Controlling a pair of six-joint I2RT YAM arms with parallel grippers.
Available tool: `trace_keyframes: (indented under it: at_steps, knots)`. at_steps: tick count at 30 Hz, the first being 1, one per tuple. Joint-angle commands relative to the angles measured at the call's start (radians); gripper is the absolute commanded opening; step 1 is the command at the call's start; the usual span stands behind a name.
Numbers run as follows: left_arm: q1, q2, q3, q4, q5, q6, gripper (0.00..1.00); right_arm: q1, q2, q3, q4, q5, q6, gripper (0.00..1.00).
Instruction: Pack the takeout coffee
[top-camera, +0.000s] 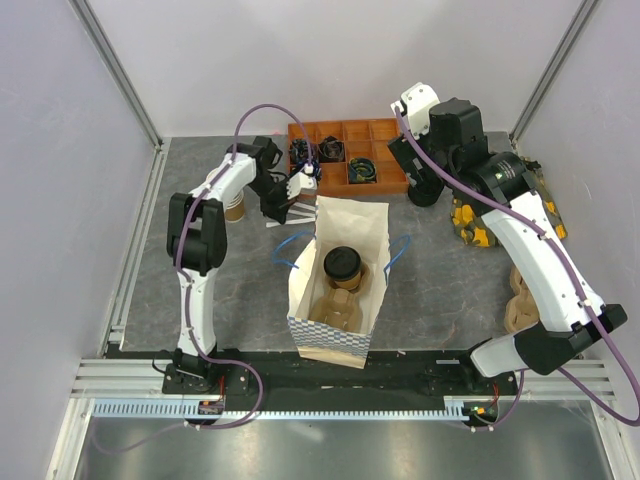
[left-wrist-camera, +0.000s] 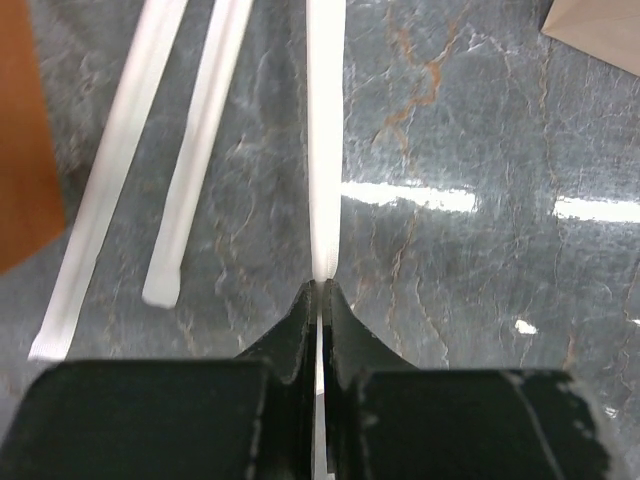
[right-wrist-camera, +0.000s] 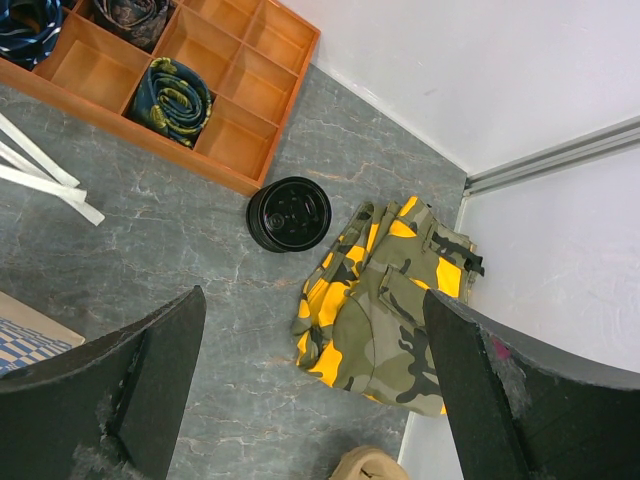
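Note:
The takeout coffee (top-camera: 342, 266), a kraft cup with a black lid, stands inside the open paper bag (top-camera: 372, 225) at the table's middle, in a brown cup carrier (top-camera: 334, 312). My left gripper (top-camera: 287, 203) is behind the bag's left corner, low over the table. In the left wrist view it (left-wrist-camera: 322, 285) is shut on the end of a white paper-wrapped straw (left-wrist-camera: 325, 150). My right gripper (top-camera: 409, 170) is raised at the back right, jaws wide open and empty (right-wrist-camera: 312, 300), above the table near a stack of black lids (right-wrist-camera: 289, 213).
Two more wrapped straws (left-wrist-camera: 195, 170) lie left of the held one. An orange divided tray (top-camera: 345, 155) stands at the back. Lidless cups (top-camera: 235, 207) stand back left. A camouflage cloth (right-wrist-camera: 390, 300) and spare carriers (top-camera: 522, 300) lie at the right.

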Motion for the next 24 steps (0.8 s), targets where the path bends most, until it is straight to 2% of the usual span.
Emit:
trace_keyframes:
  at_steps: [1, 6, 15, 24]
  knots:
    - [0.024, -0.081, 0.026, 0.006, 0.035, -0.066, 0.02, -0.005, -0.036, 0.039, 0.01, 0.018, 0.01, 0.98]
    - [0.047, -0.123, 0.035, 0.006, 0.083, -0.118, 0.02, -0.005, -0.03, 0.06, 0.006, 0.003, 0.022, 0.98]
    - [0.101, -0.149, 0.141, -0.005, 0.16, -0.235, 0.02, -0.003, 0.013, 0.152, 0.016, -0.031, 0.064, 0.98]
    - [0.15, -0.242, 0.205, 0.107, 0.301, -0.46, 0.02, -0.005, 0.024, 0.243, 0.025, -0.089, 0.122, 0.98]
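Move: A paper-wrapped straw is already pinched near one end in the left fingers, some 3 cm above the table, its length reaching right. The open bag lies about 20 cm back and 12 cm right, its middle roughly 10 cm higher. Two loose straws centre 5 cm ahead, 8 cm right; the cup stack stands 3 cm ahead, 11 cm left. From the right hand, the bag is about 18 cm back, 21 cm left and 23 cm below. The pinched straw is raised by the left hand, about 11 cm up and a little forward, away from the two loose straws; the wrist turns some 20 degrees counter-clockwise and tilts, so the free end swings forward and up over the tray while the fingers keep their hold. The right hand, fingers still wide open, rises about 5 cm, tilting slightly upward. ##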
